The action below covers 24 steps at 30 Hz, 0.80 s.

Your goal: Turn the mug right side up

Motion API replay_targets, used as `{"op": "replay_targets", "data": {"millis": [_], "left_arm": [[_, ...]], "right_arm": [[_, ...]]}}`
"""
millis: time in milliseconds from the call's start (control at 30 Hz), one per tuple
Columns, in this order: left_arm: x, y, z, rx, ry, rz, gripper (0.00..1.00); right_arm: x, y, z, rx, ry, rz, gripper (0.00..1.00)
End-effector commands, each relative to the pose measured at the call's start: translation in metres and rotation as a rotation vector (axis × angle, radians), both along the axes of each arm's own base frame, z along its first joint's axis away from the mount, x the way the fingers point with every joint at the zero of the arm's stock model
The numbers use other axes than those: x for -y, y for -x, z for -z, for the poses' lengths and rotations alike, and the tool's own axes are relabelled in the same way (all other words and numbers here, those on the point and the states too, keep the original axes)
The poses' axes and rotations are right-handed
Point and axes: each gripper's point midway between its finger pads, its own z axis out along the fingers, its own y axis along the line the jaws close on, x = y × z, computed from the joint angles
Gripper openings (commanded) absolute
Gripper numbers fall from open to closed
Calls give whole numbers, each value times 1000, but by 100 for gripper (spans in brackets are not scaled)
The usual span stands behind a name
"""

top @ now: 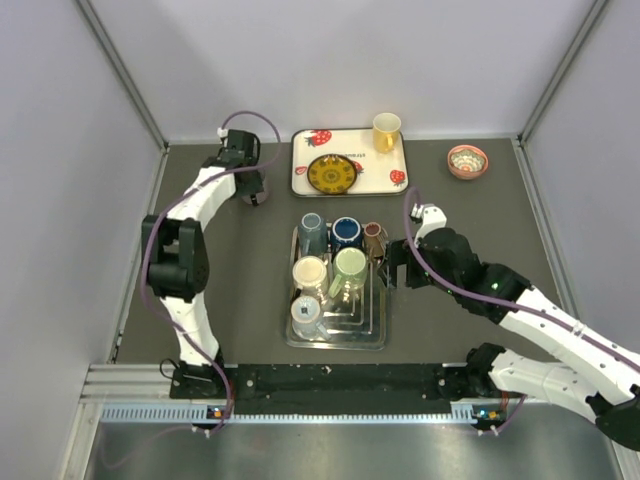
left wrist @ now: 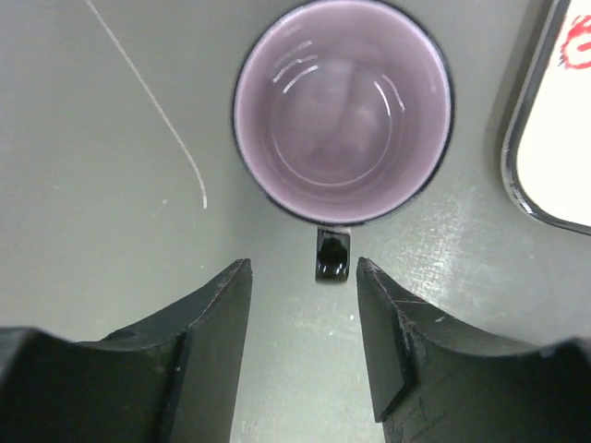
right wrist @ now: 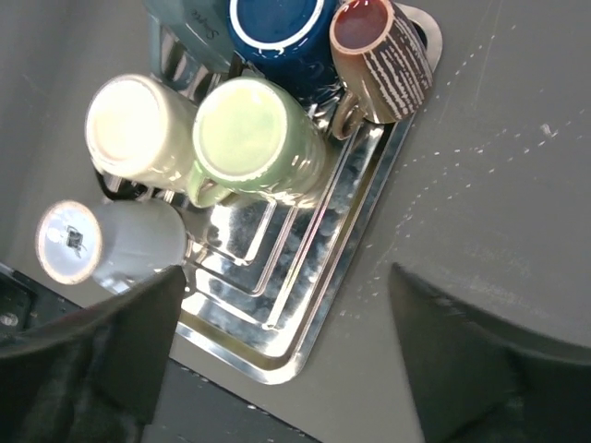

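Note:
A black mug [left wrist: 342, 111] with a pale purple inside stands upright on the dark table, its mouth facing up; in the top view this mug [top: 255, 190] sits left of the white tray. Its black handle [left wrist: 332, 257] points toward my left gripper [left wrist: 303, 268], which is open, with the handle just beyond the fingertips and nothing between them. My right gripper [right wrist: 286, 277] is open and empty over the right rim of the metal rack [right wrist: 305, 360]. From above, the right gripper [top: 392, 262] hangs beside the rack's right edge.
The metal rack [top: 380, 340] holds several mugs, among them a green one [right wrist: 254, 138], a cream one [right wrist: 138, 129] and a brown striped one [right wrist: 379, 60]. A white strawberry tray [top: 300, 165] carries a patterned plate [top: 331, 174] and a yellow mug [top: 386, 131]. A small bowl [top: 467, 160] sits far right.

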Motion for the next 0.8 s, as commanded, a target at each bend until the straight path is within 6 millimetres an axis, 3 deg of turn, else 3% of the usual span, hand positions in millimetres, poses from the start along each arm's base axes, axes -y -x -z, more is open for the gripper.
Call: {"op": "replay_targets", "data": {"millis": [0,33,67,100,133,200,233,267,300,333,367,433,467,600,667,700,767], "left_arm": [[-14,17,-96,201,13,-82,62],[-14,25,-107,224,6,-104,66],[-14,38,-136,292,16,-109,70],[-6,52,-136,294,26,-101,91],[-1,61,-144,317,46,-88,99],[14,93,-156,359,120,-53,99],[28,109,-180,439,197,1,99],[35,125,-155,403,208,35,99],[56,140,-152,411,250,89,99],[65,157,-162,456,284,135,99],[89,178,-141,421,281,211,99],[104,205,-136,424,314,244,99],[110,224,-112,376,296,229,99],[94,259,-73,301,287,84,99],[85,268,-61,292,325,34,99],[82,271,-68,327,365,30,99],[74,275,-62,351,383,9,99]], "right_arm": [[4,-6,-10,47,-8,38,99],[7,-10,-10,59,1,63,99],[8,-12,-11,68,4,70,99],[8,-15,-13,83,6,71,99],[6,-15,-15,88,2,66,99],[-1,-16,-17,85,-6,38,99],[-3,-15,-16,78,-10,28,99],[-7,-16,-11,59,-4,23,99],[-10,-14,-8,43,-9,10,99],[-12,-13,-3,26,-9,12,99],[-14,-13,3,0,-11,17,99],[-23,-9,10,-34,-44,-4,99],[-27,-7,13,-56,-74,2,99],[-62,19,13,-77,-177,-199,99],[-68,30,18,-20,-73,-279,99],[-79,39,17,14,-3,-310,99],[-78,45,31,-6,126,-329,99]]}}
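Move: The grey mug, bottom-up at the metal tray's near left corner, lies roughly 18 cm left of the right hand, 2 cm back and 12 cm below. From that hand the green mug is about 8 cm ahead and 10 cm left, the cream mug some 8 cm ahead and 20 cm left. From the left hand the grey mug is about 31 cm back and 16 cm right; the upright pink mug is roughly 6 cm straight ahead and 3 cm lower. Back and up off the pink mug's handle, already free of it, the left hand swings in an arc that later sinks beside the tray's left edge: about 27 cm back and 10 cm right, fingers spreading wide and tilting up. The right opens fully, nearly waits, then goes left, down and slightly back over the tray towards the grey mug, turning a little counter-clockwise. ##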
